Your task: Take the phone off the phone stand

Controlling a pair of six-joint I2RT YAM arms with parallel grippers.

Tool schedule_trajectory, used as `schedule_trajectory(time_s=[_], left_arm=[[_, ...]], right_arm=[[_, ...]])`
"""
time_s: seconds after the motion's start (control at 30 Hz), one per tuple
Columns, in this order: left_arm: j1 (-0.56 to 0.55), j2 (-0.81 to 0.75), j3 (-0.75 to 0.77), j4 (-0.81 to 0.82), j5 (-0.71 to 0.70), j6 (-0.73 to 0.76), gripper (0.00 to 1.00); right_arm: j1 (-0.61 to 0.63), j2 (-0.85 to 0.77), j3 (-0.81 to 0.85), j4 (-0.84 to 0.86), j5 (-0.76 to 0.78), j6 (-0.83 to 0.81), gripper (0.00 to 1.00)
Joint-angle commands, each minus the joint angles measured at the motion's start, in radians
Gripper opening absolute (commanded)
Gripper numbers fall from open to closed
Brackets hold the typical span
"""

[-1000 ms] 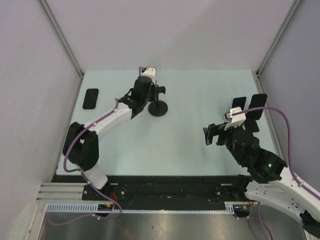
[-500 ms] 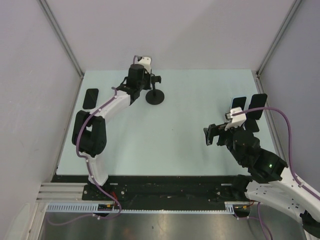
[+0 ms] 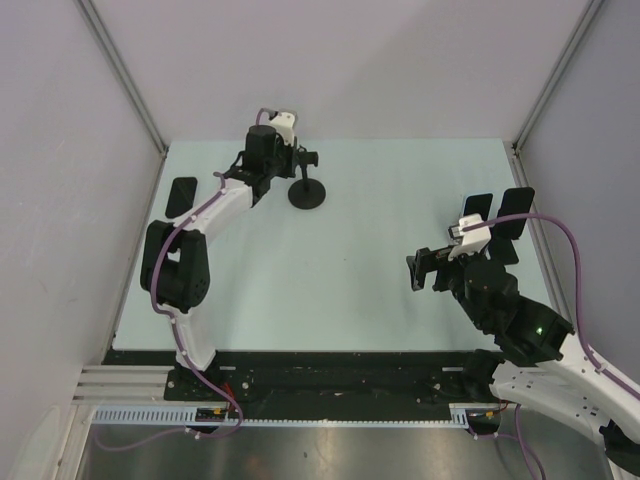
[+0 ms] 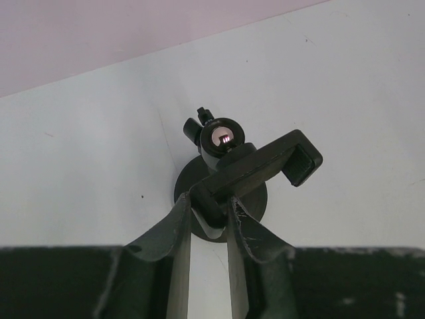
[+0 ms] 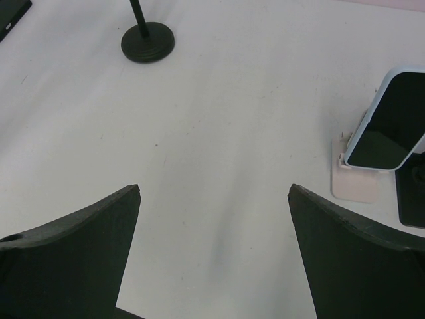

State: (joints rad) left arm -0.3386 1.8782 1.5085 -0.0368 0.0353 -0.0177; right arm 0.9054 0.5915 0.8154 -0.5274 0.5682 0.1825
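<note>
A black phone (image 3: 181, 195) lies flat on the table at the far left, apart from the stand; its corner shows in the right wrist view (image 5: 10, 16). The black phone stand (image 3: 306, 194) has a round base and an empty clamp bracket (image 4: 265, 163). My left gripper (image 4: 209, 203) is shut on the near end of that bracket, above the base. In the top view the left gripper (image 3: 290, 160) sits at the far edge of the table. My right gripper (image 5: 214, 193) hangs open over bare table at the right (image 3: 425, 270), far from the stand (image 5: 147, 43).
Two more phones stand propped at the right edge (image 3: 479, 210) (image 3: 516, 205). One, in a light blue case (image 5: 388, 123), leans on a white holder (image 5: 355, 179). Grey walls close in the table on three sides.
My left arm has reached out toward the far side and slightly left, and the stand in its grip has slid that way over the table. The right arm and the flat phone have not moved.
</note>
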Motion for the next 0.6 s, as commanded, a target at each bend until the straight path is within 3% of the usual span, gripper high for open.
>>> schedule_trajectory(time_s=[0.0, 0.27, 0.57], left_arm=[[0.004, -0.057, 0.035, 0.081, 0.054, 0.056, 0.22], [0.004, -0.145, 0.019, 0.068, 0.014, 0.068, 0.65], [0.004, -0.408, -0.106, 0.045, -0.032, -0.053, 0.99]], right_arm=[[-0.003, -0.004, -0.001, 0.014, 0.015, -0.002, 0.99], [-0.008, -0.025, 0.004, 0.006, -0.034, 0.034, 1.00], [-0.094, 0.111, 0.128, -0.105, -0.116, 0.078, 1.00]])
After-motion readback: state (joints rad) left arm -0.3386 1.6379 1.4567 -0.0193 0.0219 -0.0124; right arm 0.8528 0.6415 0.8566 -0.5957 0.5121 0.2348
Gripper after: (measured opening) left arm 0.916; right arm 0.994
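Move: My left fingers are shut on the near end of the empty black phone stand's clamp. The stand's middle is about 3 cm ahead of the fingertips, 3 cm to the right and 6 cm below. The phone already taken off lies flat some 30 cm to my left hand's left, 2 cm farther out and about 14 cm lower. From my idle right hand the stand is roughly 34 cm ahead, 27 cm left and 17 cm below. I open my left fingers from their pinch on the clamp to almost fully wide, letting go of the phone stand. Then, speeding up, I lift that hand away about 10 cm, drawing back some 3 cm towards me as it climbs and tipping the fingertips up by about 10 degrees. ##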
